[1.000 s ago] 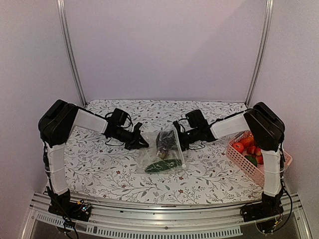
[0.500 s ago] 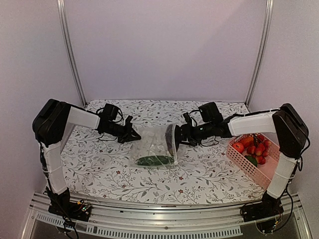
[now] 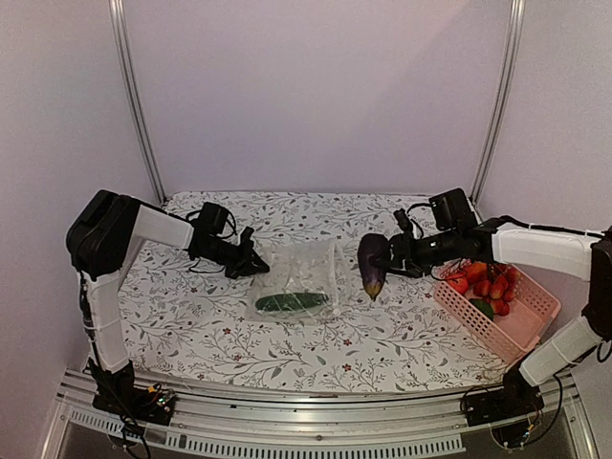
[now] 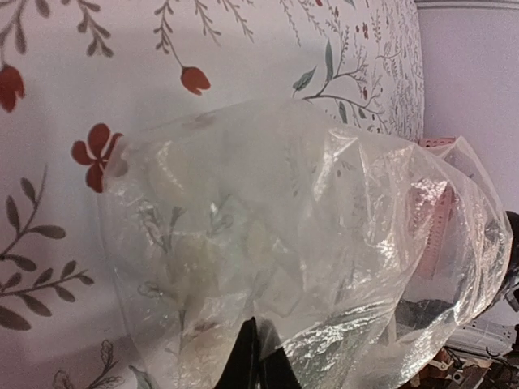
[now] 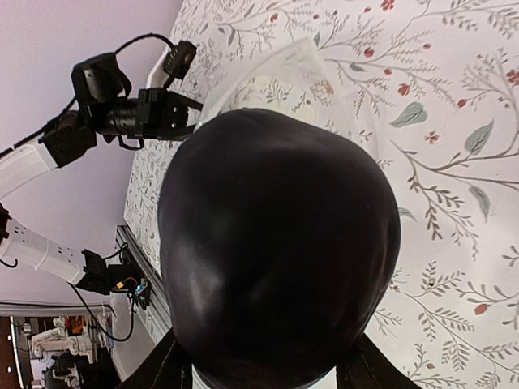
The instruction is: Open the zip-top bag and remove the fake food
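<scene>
The clear zip-top bag [image 3: 298, 275] lies crumpled on the flowered table, with a green cucumber [image 3: 292, 302] still inside near its front edge. My left gripper [image 3: 256, 268] is shut on the bag's left edge; in the left wrist view its black tips [image 4: 258, 366] pinch the crinkled film of the bag [image 4: 308, 235]. My right gripper [image 3: 390, 256] is shut on a dark purple eggplant [image 3: 371, 262], held in the air right of the bag. That eggplant [image 5: 280, 243] fills the right wrist view between the fingers [image 5: 166, 365].
A pink lattice basket [image 3: 524, 330] stands at the right edge of the table, holding red strawberries [image 3: 494, 287], a tomato [image 3: 459, 283] and a green piece [image 3: 483, 308]. In the right wrist view the left arm [image 5: 122, 113] shows beyond the bag [image 5: 276, 73].
The right gripper drew the eggplant out of the bag's mouth and carried it right, towards the basket. The bag sagged flatter. The left gripper kept its hold.
</scene>
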Controlling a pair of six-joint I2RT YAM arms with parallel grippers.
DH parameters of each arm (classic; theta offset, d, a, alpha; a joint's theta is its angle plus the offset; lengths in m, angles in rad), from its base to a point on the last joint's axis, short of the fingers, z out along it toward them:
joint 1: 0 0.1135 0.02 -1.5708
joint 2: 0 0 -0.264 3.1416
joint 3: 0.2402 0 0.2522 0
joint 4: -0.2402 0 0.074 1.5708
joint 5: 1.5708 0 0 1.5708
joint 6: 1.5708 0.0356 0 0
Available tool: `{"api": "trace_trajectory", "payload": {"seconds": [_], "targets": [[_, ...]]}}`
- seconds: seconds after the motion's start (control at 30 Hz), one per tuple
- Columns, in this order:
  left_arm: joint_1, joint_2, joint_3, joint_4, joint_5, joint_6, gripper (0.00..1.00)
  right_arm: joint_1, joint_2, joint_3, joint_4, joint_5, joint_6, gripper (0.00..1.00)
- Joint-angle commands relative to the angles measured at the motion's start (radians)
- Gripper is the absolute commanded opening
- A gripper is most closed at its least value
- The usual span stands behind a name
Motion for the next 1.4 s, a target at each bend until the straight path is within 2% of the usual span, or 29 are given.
{"api": "trace_trajectory", "payload": {"seconds": [0.0,0.23,0.43,0.57,0.73,0.87,1.07,1.23,1.37], "targets": [[0.006,0.029,0.037,-0.026,0.002,0.022,0.00,-0.148,-0.167,-0.036,-0.167,-0.006,-0.103,0.39],[0.005,0.042,0.047,-0.032,0.010,0.025,0.00,-0.299,-0.263,0.056,-0.455,0.124,-0.307,0.39],[0.005,0.044,0.051,-0.032,0.011,0.025,0.00,-0.472,-0.295,0.092,-0.585,0.196,-0.380,0.39],[0.006,0.049,0.058,-0.033,0.012,0.024,0.00,-0.584,-0.344,0.084,-0.645,0.250,-0.337,0.39],[0.005,0.062,0.069,-0.032,0.019,0.023,0.00,-0.630,-0.440,0.039,-0.677,0.314,-0.237,0.43],[0.005,0.074,0.078,-0.030,0.026,0.022,0.00,-0.658,-0.511,-0.007,-0.694,0.353,-0.161,0.42],[0.005,0.080,0.085,-0.028,0.034,0.023,0.00,-0.739,-0.542,-0.011,-0.754,0.420,-0.126,0.44],[0.009,0.082,0.072,-0.012,0.036,0.021,0.00,-0.849,-0.538,-0.023,-0.796,0.444,-0.139,0.40],[0.010,0.088,0.068,-0.004,0.042,0.016,0.00,-0.866,-0.518,-0.031,-0.810,0.507,-0.118,0.41]]}}
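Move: The right hand already holds the eggplant clear of the table. The pink basket it goes to has its middle about 28 cm to the right, 5 cm back and 12 cm below; the red fruit in it lies level ahead, 25 cm right and 11 cm down. The cucumber in the bag is some 26 cm left, 2 cm back and 15 cm below. From the left hand, the basket is roughly 57 cm right and 13 cm back, at about its height. Swing the right gripper about 33 cm to the right, away from the bag and over the pink basket, lifting some 5 cm early and easing half of that off again, then drawing back towards the base in the second half. Keep the fingers' hold on the eggplant while turning the wrist nearly 60 degrees clockwise and tipping the fingers more steeply down. ##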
